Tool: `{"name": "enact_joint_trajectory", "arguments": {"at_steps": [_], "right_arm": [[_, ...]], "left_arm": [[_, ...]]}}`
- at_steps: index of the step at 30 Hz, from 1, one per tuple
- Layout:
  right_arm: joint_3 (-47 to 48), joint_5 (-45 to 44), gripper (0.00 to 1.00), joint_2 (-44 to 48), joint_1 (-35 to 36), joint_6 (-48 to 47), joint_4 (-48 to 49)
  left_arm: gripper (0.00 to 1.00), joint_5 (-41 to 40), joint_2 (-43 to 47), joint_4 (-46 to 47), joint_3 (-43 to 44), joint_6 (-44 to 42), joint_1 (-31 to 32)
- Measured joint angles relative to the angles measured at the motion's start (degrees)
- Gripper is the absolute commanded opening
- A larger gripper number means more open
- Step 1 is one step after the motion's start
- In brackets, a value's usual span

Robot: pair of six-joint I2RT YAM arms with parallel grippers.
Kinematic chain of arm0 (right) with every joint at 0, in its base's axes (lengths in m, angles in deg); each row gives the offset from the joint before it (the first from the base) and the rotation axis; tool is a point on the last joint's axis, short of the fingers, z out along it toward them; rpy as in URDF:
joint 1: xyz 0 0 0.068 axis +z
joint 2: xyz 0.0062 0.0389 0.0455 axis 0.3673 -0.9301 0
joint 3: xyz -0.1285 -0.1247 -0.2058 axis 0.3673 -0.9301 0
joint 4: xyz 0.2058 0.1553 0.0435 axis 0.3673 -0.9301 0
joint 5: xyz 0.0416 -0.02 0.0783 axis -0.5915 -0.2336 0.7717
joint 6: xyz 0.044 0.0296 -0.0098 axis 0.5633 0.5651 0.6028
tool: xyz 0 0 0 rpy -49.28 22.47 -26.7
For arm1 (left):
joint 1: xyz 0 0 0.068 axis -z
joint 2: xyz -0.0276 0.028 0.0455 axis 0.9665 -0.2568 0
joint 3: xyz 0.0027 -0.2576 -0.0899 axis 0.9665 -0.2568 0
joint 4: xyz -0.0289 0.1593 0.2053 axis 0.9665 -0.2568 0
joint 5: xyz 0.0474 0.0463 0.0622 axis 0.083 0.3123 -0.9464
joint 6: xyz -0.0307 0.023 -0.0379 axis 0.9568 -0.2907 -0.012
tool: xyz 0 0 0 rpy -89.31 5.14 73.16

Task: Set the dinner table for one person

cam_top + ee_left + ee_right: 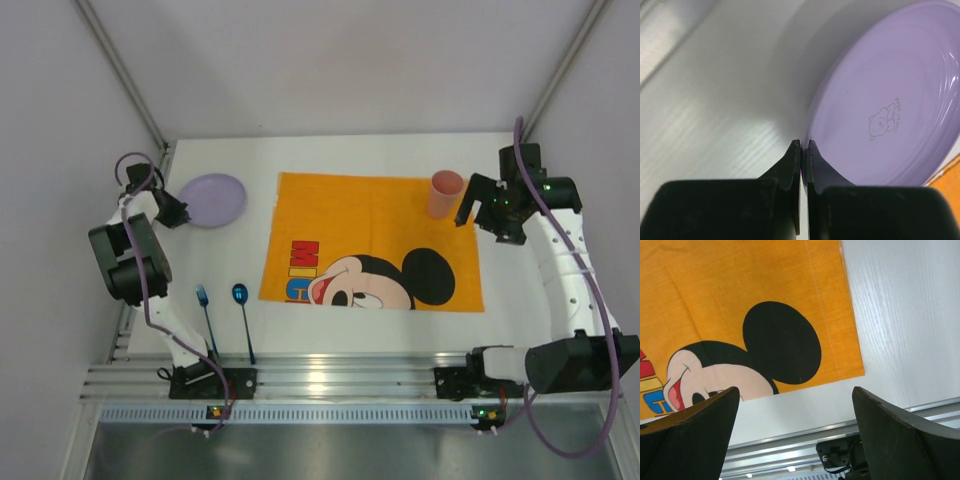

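A lilac plate [213, 199] lies on the white dinner table [515, 300] at the far left, beside the orange Mickey Mouse placemat [370, 235]. My left gripper [178, 212] is at the plate's left rim. In the left wrist view the plate [890, 100] fills the right side, and my left gripper [802, 145] is shut with the thin rim pinched between its fingers. My right gripper [478, 200] hovers just right of a pink cup [444, 194] standing on the mat's far right corner. Seen from the right wrist, that gripper [795, 395] is open with nothing in it, above the placemat [740, 285].
A blue fork [205, 310] and a blue spoon [243, 315] lie side by side near the front left edge. A metal rail [330, 375] runs along the near edge with both arm bases on it. Grey walls close in the sides and back.
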Motion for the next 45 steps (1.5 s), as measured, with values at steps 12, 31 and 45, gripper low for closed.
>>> {"name": "enact_joint_trajectory", "arguments": {"at_steps": [12, 31, 45], "right_arm": [[-5.42, 8.94, 0.95, 9.97, 0.15, 1.92, -0.81], [-8.31, 13.20, 0.95, 17.64, 1.07, 1.92, -3.80], [-8.31, 11.02, 0.96, 18.95, 4.07, 1.38, -4.81]], "left_arm": [[0.00, -0.20, 12.57, -3.23, -3.54, -1.81, 27.08], [0.00, -2.51, -0.04, -2.82, 4.85, 4.74, 55.87], [0.60, -8.57, -3.26, -4.46, 6.67, 5.90, 57.07]]}}
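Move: The left hand already grips the near-left rim of the plate, whose middle lies about 8 cm to its right and 3 cm ahead. The middle of the orange placemat, where the plate goes, is some 51 cm right, 9 cm back and 3 cm below; the pink cup stands about 70 cm right, level with the hand. The spoon lies roughly 17 cm right and 33 cm back. From the right hand, the placemat's middle is about 22 cm left, 7 cm ahead and 21 cm down. Keeping its pinch on the rim, the left hand carries the plate some 44 cm to the right and about 6 cm back, rising 7 or 8 cm on the way and then sinking onto the middle of the placemat, while the wrist turns about 50 degrees clockwise; once down there, it stays nearly in place and opens its fingers a bit over halfway around the rim. Meanwhile the right hand, empty and wide open, draws back about 8 cm towards its base and drifts some 4 cm left, its left side tipping up slightly. ##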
